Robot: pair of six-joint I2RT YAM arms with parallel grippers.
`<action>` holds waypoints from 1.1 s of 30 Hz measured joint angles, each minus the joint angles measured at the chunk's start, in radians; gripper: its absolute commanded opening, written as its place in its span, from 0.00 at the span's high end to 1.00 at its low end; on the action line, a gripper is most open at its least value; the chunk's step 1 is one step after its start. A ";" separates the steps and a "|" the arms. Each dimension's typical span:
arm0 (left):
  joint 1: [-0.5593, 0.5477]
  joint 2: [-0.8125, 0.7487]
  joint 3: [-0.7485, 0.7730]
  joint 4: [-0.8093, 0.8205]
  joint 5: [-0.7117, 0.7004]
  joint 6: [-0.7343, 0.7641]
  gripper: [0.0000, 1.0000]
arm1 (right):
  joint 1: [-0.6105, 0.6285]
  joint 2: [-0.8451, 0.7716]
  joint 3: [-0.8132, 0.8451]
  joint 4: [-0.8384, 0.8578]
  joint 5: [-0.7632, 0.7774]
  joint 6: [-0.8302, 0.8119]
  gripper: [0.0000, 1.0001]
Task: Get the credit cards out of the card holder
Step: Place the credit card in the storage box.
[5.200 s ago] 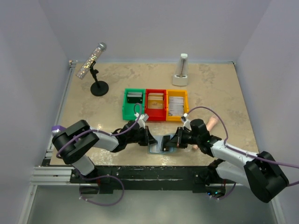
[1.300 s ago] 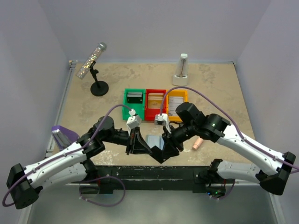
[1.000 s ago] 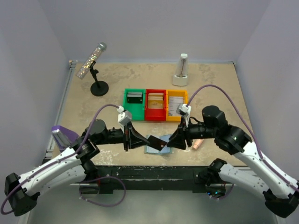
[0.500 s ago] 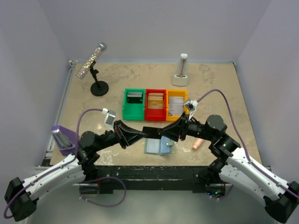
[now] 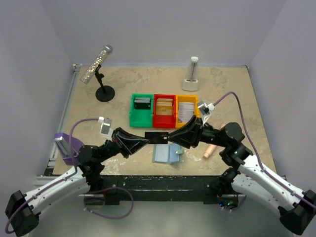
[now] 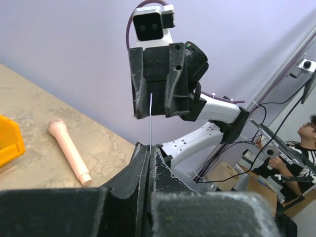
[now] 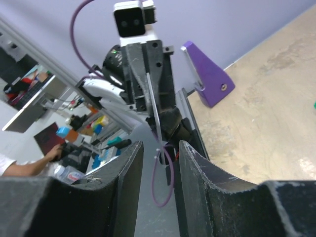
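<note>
A dark credit card [image 5: 157, 134] hangs in the air between my two grippers, above the table. My left gripper [image 5: 147, 137] is shut on its left end. In the left wrist view the card [image 6: 150, 118] shows edge-on, rising from the closed left gripper [image 6: 149, 147]. My right gripper [image 5: 170, 136] faces it with jaws open. In the right wrist view the card [image 7: 154, 113] ends in the gap of the right gripper [image 7: 159, 145], touching neither finger. The pale blue-grey card holder [image 5: 167, 154] lies open on the table below.
Green [image 5: 141, 109], red [image 5: 165, 110] and yellow [image 5: 186, 109] bins holding cards stand behind. A pink stick [image 5: 210, 152] lies right of the holder. A glitter microphone on a stand [image 5: 101, 74], a white upright device [image 5: 191, 74] and a purple block [image 5: 64, 143] sit around the edges.
Both arms rose from the holder with a dark card between them. The card now sits higher and level, and both arms have drawn back toward their sides.
</note>
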 measured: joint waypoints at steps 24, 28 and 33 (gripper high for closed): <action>0.043 0.158 -0.067 0.280 0.031 -0.169 1.00 | 0.000 0.100 0.000 0.100 -0.100 0.063 0.76; 0.043 0.159 -0.067 0.296 0.031 -0.174 1.00 | 0.000 0.117 0.000 0.115 -0.103 0.072 0.88; 0.043 0.163 -0.067 0.301 0.034 -0.175 0.98 | 0.000 0.116 0.000 0.128 -0.111 0.076 1.00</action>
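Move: The black credit card, already clamped by its left end in the left gripper, has its middle about 5 cm to the right gripper's left, roughly level with it. From the left gripper that middle is some 3 cm right and about 1 cm farther out. The open card holder lies on the table roughly 28 cm straight below the right gripper; the storage box's red middle compartment is about 20 cm ahead of that gripper, 1 cm left and equally far down. Bring the right gripper about 1.5 cm left onto the free end of the card, yawing it some 5 degrees counter-clockwise, then shut its part-open fingers, mostly late, to pinch the card's right end. Keep the left gripper nearly in place with its fingers closed on the left end, letting the wrist tilt only slightly. ##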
